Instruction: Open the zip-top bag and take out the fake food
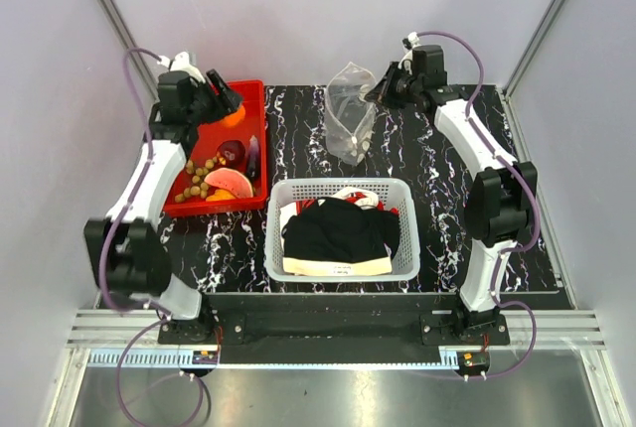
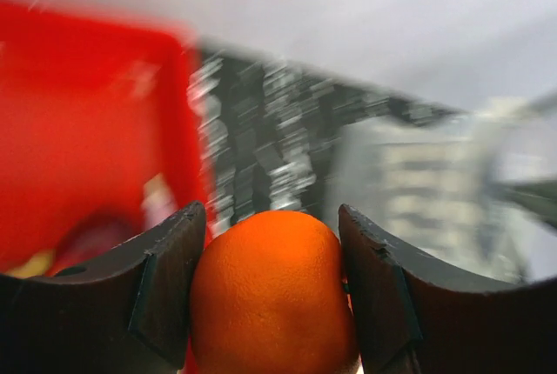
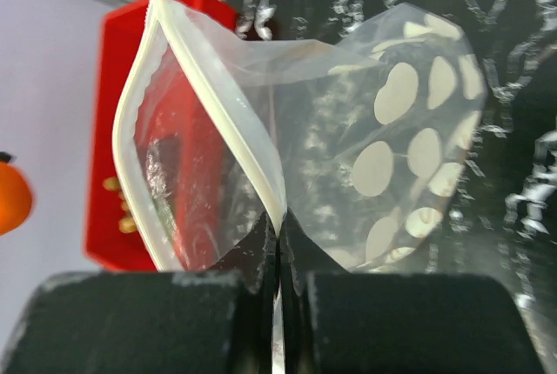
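The clear zip-top bag (image 1: pixel 350 117) hangs at the back centre with its mouth open. My right gripper (image 1: pixel 384 89) is shut on the bag's white zip rim (image 3: pixel 261 174), its jaws pinched together (image 3: pixel 280 222). Pale round dots are printed on the bag. My left gripper (image 1: pixel 225 101) is over the far end of the red bin (image 1: pixel 211 137), shut on an orange fruit (image 2: pixel 274 296) that fills the gap between its fingers (image 2: pixel 270 217). In the bin lie a dark red fruit (image 1: pixel 232 152), a pink-red wedge (image 1: pixel 229 182), a dark purple piece (image 1: pixel 254 157) and several tan balls (image 1: pixel 196 181).
A white mesh basket (image 1: pixel 273 238) of black and white clothes sits front centre, between both arms. The black marbled mat (image 1: pixel 447 164) covers the table. Grey walls close in left, right and behind.
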`<state>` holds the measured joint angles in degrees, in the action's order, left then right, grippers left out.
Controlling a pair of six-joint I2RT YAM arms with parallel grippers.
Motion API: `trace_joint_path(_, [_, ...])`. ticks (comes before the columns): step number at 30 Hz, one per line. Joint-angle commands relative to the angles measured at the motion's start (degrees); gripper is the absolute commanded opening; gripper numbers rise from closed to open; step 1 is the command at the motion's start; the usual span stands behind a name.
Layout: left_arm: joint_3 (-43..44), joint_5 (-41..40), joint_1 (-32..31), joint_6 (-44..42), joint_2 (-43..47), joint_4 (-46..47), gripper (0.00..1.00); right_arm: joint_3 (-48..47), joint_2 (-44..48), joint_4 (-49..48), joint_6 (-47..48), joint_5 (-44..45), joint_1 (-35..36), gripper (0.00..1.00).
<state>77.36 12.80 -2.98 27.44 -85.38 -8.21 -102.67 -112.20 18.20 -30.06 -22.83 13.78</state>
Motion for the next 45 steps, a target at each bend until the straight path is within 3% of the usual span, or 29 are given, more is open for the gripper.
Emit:
trace_joint_path(1, [-1.2,-9.8,3.0,-0.2,-7.3,-5.7,0.00,-5.0,2.3,7.5,9.7,7.9,0.2,0.00])
trace_joint_path(3, [0.7,-16.1,3.0,-1.5,-10.9,-5.7,0.00,-6.2,1.4,10.4,13.3,11.3,0.2,0.00])
trace_joint_path(7, [6.9,-21.0,4.7,-2.8,-18.1,-8.4,0.04,-11.0,-1.3,13.3,17.5,12.8,0.2,0.00])
trace_joint_path(12, [12.1,-20.6,6.3,-2.7,-25.0,-9.4,0.38,-15.8,-7.3,14.1,17.9,11.0,0.8,0.03])
trace_joint_path(13, [13.2,-19.9,6.8,-2.5,-25.8,-10.0,0.55,-17.5,-8.3,14.1,17.8,10.8,1.1,0.07])
trace_joint_path(17, [18.7,-18.5,7.5,-3.0,-29.4,-12.3,0.72,-23.3,-14.0,14.8,15.6,8.5,2.5,0.24])
trace_joint_path(21, [19.8,-18.4,7.5,-3.3,-28.0,-13.2,0.99,-29.6,-18.8,17.4,13.8,6.8,4.6,0.40])
trace_joint_path(27, [15.6,-14.0,6.2,-1.9,-19.7,-13.7,0.99,-36.6,-21.5,18.2,8.2,0.5,5.6,0.61])
trace_joint_path(31, [9.8,-10.9,1.1,-2.3,-9.9,-13.2,0.99,-33.0,-17.1,18.5,7.8,1.5,5.6,0.88])
trace_joint_path(33, [7.5,-9.4,-1.6,-3.4,-6.7,-13.1,0.99,-30.9,-13.2,19.0,8.4,2.0,5.7,0.96])
trace_joint_path(36, [1.9,-6.7,-6.8,-4.0,0.0,-12.3,0.99,-23.0,-5.9,19.2,8.8,4.5,5.7,1.00])
trace_joint_path(41, [-11.3,-2.5,-15.4,-2.6,11.7,-7.5,0.99,0.4,11.7,16.0,8.3,9.8,5.7,1.00])
trace_joint_path(45, [-20.1,3.9,-16.8,1.2,19.4,0.0,0.99,23.0,23.8,5.2,7.3,7.5,5.7,1.00])
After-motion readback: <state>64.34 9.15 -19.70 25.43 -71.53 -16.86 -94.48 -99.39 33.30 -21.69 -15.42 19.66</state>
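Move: My left hand holds the orange; the empty far part of the red bin, where it goes, is about 8 cm ahead, 11 cm left and 22 cm below. The plum lies some 4 cm back and 3 cm left of this hand, the eggplant 4 cm back and 3 cm right, the watermelon slice 11 cm back and 3 cm left. My right hand grips the emptied bag's mouth; its bare table spot is roughly 11 cm left, level ahead, 20 cm below, with the laundry basket's middle 29 cm back and 9 cm left. I drop my left hand about 18 cm while swinging it left and a little forward into the red bin, tipping the fingers down, open them to let go of the orange, then lift and sweep back and right, away from the bin. Meanwhile my right hand dips forward and down, swings some 10 cm left as its fingers spread and release the bag, then draws straight back about 13 cm. ##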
